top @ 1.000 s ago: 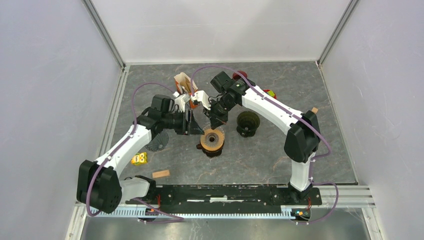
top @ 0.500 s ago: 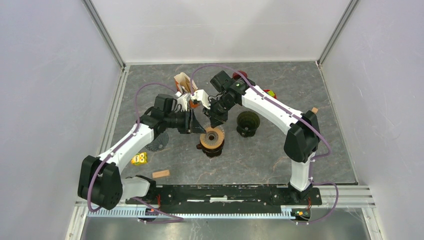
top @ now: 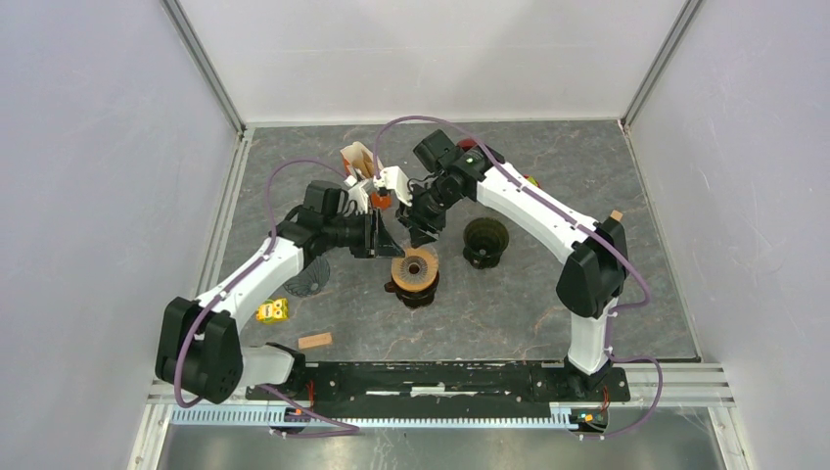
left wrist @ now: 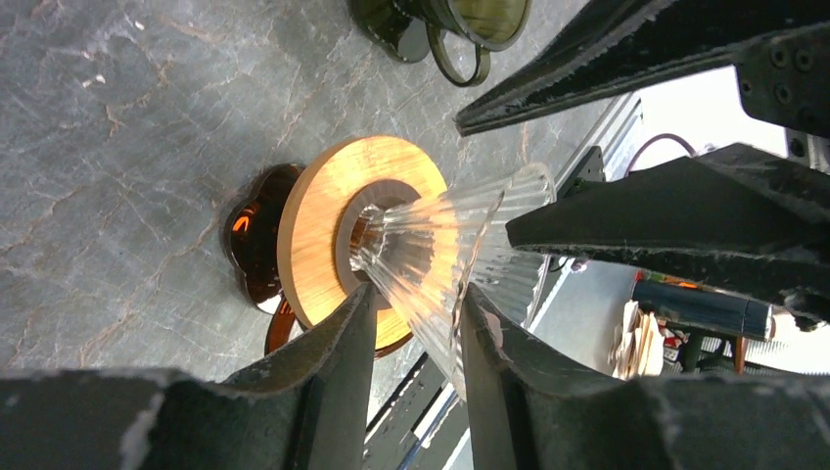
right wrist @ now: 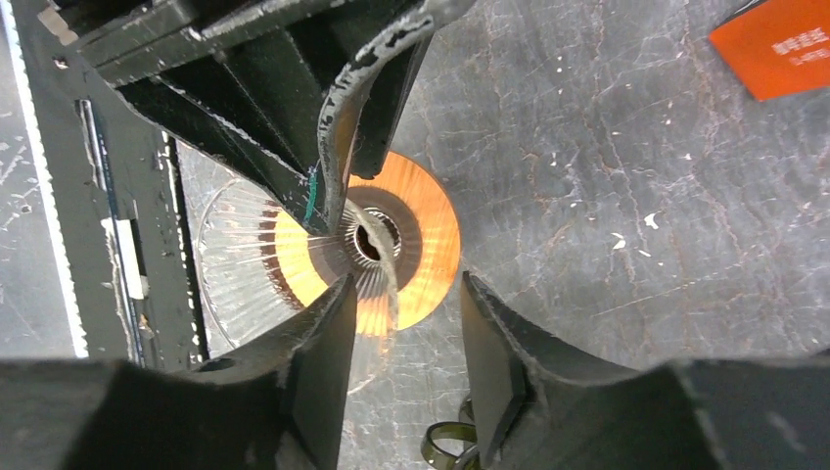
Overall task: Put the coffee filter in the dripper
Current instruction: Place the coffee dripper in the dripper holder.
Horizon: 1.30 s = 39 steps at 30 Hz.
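The dripper (top: 415,273) is a clear ribbed glass cone (left wrist: 445,250) in a wooden ring (left wrist: 318,211) on a brown glass base, at the table's middle. My left gripper (left wrist: 416,308) comes in from the left and is part open around the cone's wall, one finger on each side of it. Just behind the dripper, my right gripper (right wrist: 406,304) hangs open. The cone's rim edge (right wrist: 389,284) passes between its fingers without touching them. Paper coffee filters (top: 357,160) stand bunched in a holder at the back. Neither gripper holds one.
A dark green glass cup (top: 486,241) stands right of the dripper. A dark ribbed cone (top: 309,279) lies under the left arm. A yellow item (top: 273,310) and a wooden block (top: 315,341) lie near the front left. An orange card (right wrist: 778,44) lies behind.
My right gripper has opened and let go of the cone's rim, lifting slightly toward the back. My left gripper has narrowed around the cone's wall.
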### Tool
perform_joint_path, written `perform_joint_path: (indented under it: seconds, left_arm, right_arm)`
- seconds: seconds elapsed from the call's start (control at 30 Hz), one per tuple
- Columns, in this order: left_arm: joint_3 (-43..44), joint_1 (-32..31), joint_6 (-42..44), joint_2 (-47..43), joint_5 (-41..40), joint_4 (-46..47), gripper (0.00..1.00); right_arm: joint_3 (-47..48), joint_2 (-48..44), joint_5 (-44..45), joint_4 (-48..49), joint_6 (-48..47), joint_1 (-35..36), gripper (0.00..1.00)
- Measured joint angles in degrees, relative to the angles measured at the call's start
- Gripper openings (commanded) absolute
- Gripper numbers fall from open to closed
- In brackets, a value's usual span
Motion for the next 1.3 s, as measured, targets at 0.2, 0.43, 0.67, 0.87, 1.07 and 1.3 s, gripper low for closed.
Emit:
perform_joint_path:
  seconds: [0.2, 0.43, 0.67, 0.87, 1.07, 1.3]
  left_arm:
    - [2.9, 0.0, 0.0, 0.9, -0.2, -0.2, 0.49]
    - [5.0, 0.0, 0.1, 1.7, -1.5, -0.3, 0.51]
    - [5.8, 0.0, 2.7, 1.9, -1.4, -1.8, 0.57]
    - [7.1, 0.0, 5.7, 1.5, -1.5, -3.7, 0.59]
    - [7.4, 0.0, 9.8, 0.3, -1.0, -6.3, 0.63]
    - [11.4, -1.2, 16.9, 0.3, -2.9, -10.2, 0.65]
  right_arm:
    - [0.1, -1.4, 0.1, -1.0, -3.5, -1.2, 0.62]
    - [-4.0, -10.9, 1.4, -0.2, -7.1, -1.8, 0.64]
    - [-5.2, -12.6, 1.0, 0.7, -7.6, -1.8, 0.67]
    - [-10.3, -11.7, -0.1, 1.7, -6.8, -1.8, 0.68]
    - [-10.3, -10.8, -0.4, 2.2, -7.3, -1.8, 0.69]
    - [-14.5, -15.8, -1.8, 2.1, -12.5, -1.9, 0.69]
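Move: The clear dripper already stands in its wooden holder on the brown cup, its rim reaching between both my opened pairs of fingertips. Its middle lies about 3 cm back, 5 cm right and 3 cm below my left hand; from my right hand, roughly 5 cm back, 1 cm left and 4 cm down. The green cup is some 15 cm right of my right hand, 1 cm back and 12 cm lower. The orange filter box stands about 16 cm ahead, 7 cm left and 9 cm below my left hand. I back both hands off the dripper's rim, opening the fingers wider. My right hand lifts straight clear by about 6 cm while easing right, sinks most of the way back down, then draws back and right beside the dripper on the green cup's side. My left goes forward and up, then on up to about 4 cm, its fingers tilting upward some 15 degrees. ##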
